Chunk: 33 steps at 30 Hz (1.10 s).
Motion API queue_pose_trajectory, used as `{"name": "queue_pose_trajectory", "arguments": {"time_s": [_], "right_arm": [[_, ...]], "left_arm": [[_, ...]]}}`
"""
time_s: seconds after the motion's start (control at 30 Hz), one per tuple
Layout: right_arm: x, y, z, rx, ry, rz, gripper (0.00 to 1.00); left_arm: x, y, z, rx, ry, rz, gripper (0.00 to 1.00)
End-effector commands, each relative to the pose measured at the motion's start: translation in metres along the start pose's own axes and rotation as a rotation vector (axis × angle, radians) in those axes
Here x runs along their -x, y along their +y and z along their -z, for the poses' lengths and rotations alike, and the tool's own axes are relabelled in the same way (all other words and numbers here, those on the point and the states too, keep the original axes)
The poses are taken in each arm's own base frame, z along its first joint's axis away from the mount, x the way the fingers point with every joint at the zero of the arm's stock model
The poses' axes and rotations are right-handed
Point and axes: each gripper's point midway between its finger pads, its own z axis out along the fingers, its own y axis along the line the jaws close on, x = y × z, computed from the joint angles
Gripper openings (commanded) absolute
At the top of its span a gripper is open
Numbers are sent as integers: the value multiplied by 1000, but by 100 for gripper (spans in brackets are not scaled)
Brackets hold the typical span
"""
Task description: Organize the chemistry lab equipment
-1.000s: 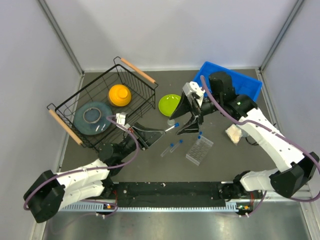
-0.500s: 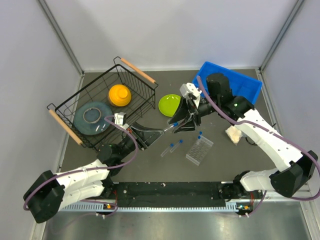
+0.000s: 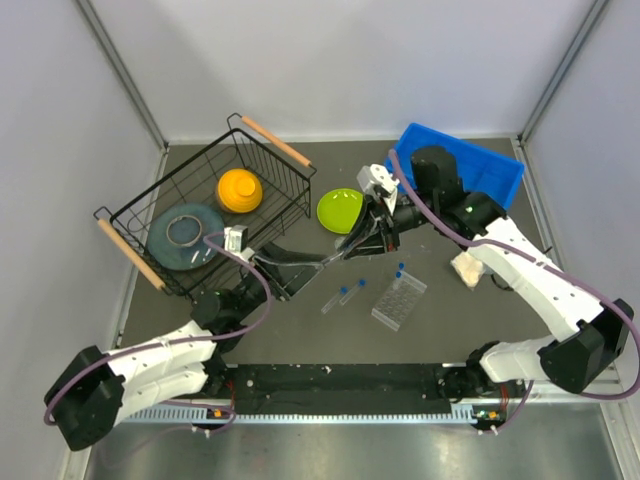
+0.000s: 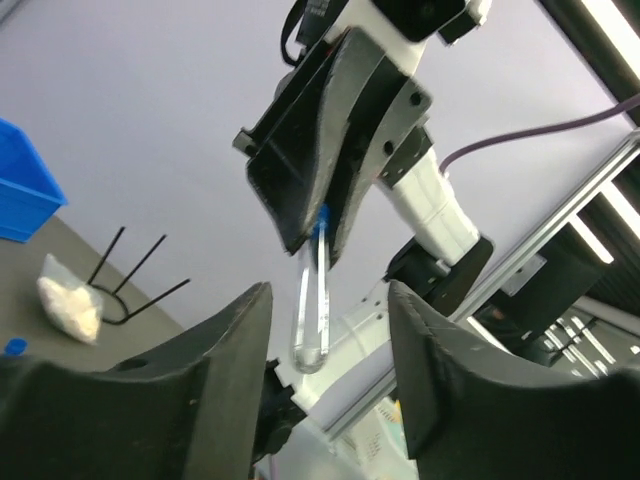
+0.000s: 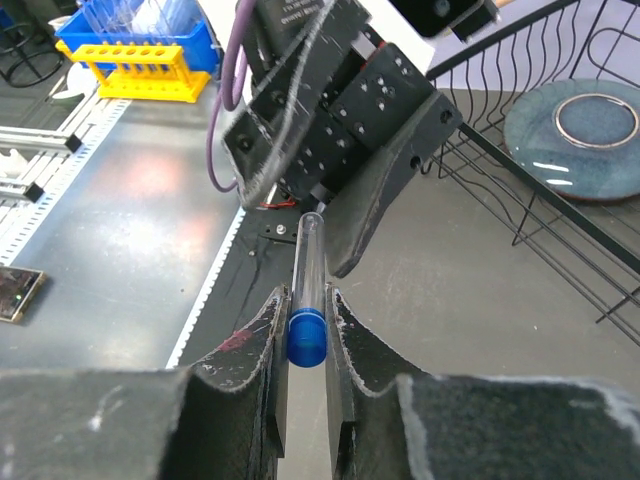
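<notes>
A clear blue-capped tube [image 3: 337, 257] hangs in the air between the two grippers, over the middle of the table. My right gripper [image 5: 305, 310] is shut on its blue cap [image 5: 306, 338]. My left gripper [image 4: 328, 295] stands open around the tube's round bottom [image 4: 312, 340], with a gap on each side. Two more blue-capped tubes [image 3: 343, 295] lie on the table beside the clear grid rack [image 3: 399, 300]. Two tubes stand in the rack's far corner. The white-filled packet [image 3: 467, 266] lies to the right, next to the thin black loop [image 4: 130, 275].
A black wire basket [image 3: 270, 165] at the back left holds an orange dome [image 3: 240, 190] and a blue-grey plate [image 3: 186, 235]. A lime-green plate [image 3: 339, 209] lies just behind the grippers. A blue bin [image 3: 480, 165] sits at the back right.
The right gripper has closed on the tube's blue cap. The left gripper, shut on the tube before, has opened off it.
</notes>
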Motion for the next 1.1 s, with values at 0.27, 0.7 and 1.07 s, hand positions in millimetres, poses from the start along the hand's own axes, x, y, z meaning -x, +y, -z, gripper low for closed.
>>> {"name": "queue_pose_trajectory", "arguments": {"time_s": [0.27,0.7,1.07], "right_arm": [[-40,-31,48,-305,106,-31,5],[-139,-25,147,-733,527,-53,8],[-197,-47,164,-794,696,-299,9]], "left_arm": [[13,39,29,348,35,-221,89],[-25,106,85,702,420,-397,90],[-35,126,88,739,510,-438,91]]}}
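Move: About 30 cm below the right hand, the clear test tube rack's middle lies some 3 cm ahead and 10 cm to the right. The loose tube pair is 2 cm ahead, 2 cm left; the glass bottle 13 cm ahead, 2 cm left; the glass funnel 12 cm ahead, 7 cm right. From the left hand, that tube pair is 2 cm ahead, 5 cm right and 32 cm down, and the rack 2 cm ahead, 17 cm right. Carrying the tube by its blue cap, the right hand leaves the left one and swings about 16 cm right and as far down, some 7 cm forward too, towards the rack's far end, turning clockwise and tipping its fingers down. The left fingers, already parting, open wide around the tube's glass end; that hand edges left, then sinks about 18 cm towards the loose tubes, fingers swinging from upward to below level. ##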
